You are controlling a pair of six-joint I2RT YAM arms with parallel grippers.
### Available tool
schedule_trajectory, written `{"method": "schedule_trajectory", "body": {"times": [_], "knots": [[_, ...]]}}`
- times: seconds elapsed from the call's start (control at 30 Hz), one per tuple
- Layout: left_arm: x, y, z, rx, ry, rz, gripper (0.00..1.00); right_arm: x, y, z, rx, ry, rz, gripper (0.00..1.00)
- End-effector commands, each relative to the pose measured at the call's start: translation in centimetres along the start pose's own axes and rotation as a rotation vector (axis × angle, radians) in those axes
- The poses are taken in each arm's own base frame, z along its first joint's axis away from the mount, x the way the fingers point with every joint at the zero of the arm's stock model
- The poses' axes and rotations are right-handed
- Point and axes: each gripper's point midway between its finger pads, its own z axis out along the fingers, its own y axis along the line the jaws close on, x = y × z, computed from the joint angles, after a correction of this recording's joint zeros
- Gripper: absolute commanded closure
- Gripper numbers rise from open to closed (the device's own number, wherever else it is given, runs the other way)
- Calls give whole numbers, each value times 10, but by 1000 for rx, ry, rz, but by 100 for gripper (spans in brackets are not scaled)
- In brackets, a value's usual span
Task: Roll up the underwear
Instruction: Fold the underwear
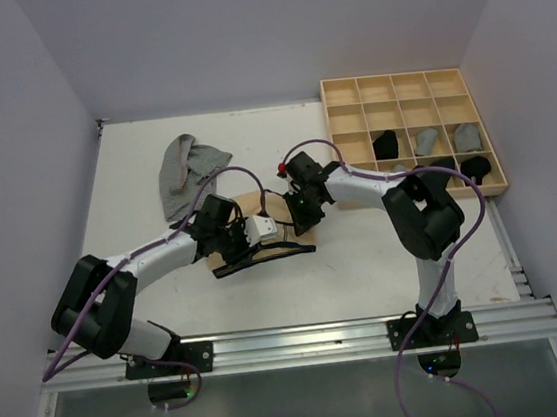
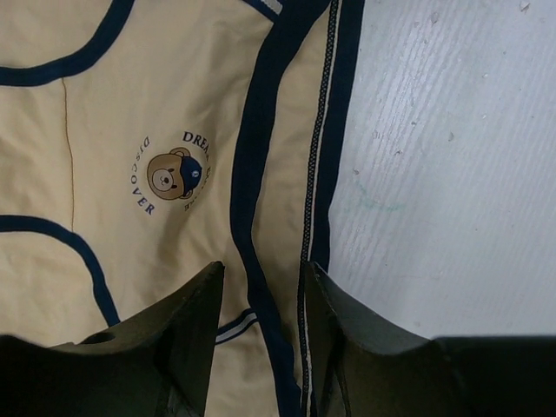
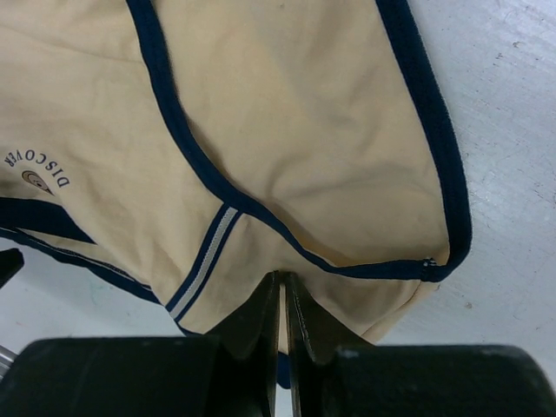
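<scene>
A tan-beige underwear (image 2: 130, 113) with dark navy trim and a small bear print lies flat on the white table, mid-table in the top view (image 1: 254, 204). My left gripper (image 2: 262, 269) stands open, low over the cloth, its two fingers either side of the navy band near the garment's edge. It shows in the top view (image 1: 242, 243) on the garment's left part. My right gripper (image 3: 284, 278) is shut on a pinch of the tan underwear (image 3: 287, 130) near a trimmed corner; it is at the garment's right side (image 1: 303, 218). A light grey underwear (image 1: 189, 173) lies crumpled behind the left arm.
A pale wooden grid tray (image 1: 406, 76) stands at the back right. Rolled garments sit in its nearer cells: three black ones and three grey ones. Walls close in left, right and behind.
</scene>
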Motion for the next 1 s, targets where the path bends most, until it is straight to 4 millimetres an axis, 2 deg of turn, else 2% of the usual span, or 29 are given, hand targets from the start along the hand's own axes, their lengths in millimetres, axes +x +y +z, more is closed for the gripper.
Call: {"method": "schedule_trajectory", "body": {"times": [0.0, 0.13, 0.23, 0.37, 0.5, 0.63, 0.83, 0.97], "knots": [[-24, 16, 3, -54, -56, 25, 54, 3, -3, 8, 3, 12, 5, 89], [-24, 19, 8, -68, -43, 26, 57, 4, -2, 9, 1, 15, 6, 90], [-23, 22, 11, -76, -36, 22, 63, 4, -2, 9, 0, 16, 6, 90], [-23, 20, 11, -71, -41, 20, 81, 6, -3, 10, 1, 22, 6, 90], [-23, 15, 8, -53, -44, 18, 94, 6, -4, 11, 1, 23, 4, 90], [-25, 8, 2, -31, -59, 31, 100, 8, -5, 11, 8, 29, 3, 90], [-30, -6, -12, 6, -95, 55, 100, 9, -7, 11, 12, 30, 5, 91], [-21, -16, -13, 49, -69, 69, 100, 10, -8, 11, 15, 32, 4, 91]]}}
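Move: The left hand's open fingers straddle the underwear's front waistband, so the waistband spot to be gripped is right between them, about 1 cm below. From that hand the bear print lies some 4 cm ahead and 4 cm to the right, and the grey cloth about 19 cm ahead and 10 cm left. From the right hand, already down on the underwear's right end, the waistband spot is roughly 12 cm left and 4 cm back. Down by about 1 cm goes the left hand onto the front waistband, where its half-open fingers shut fully and pinch the navy edge; then it rises about 3 cm, easing slightly right and back. The right hand stays in place, its nearly shut fingers still on the cloth at the underwear's right end. ##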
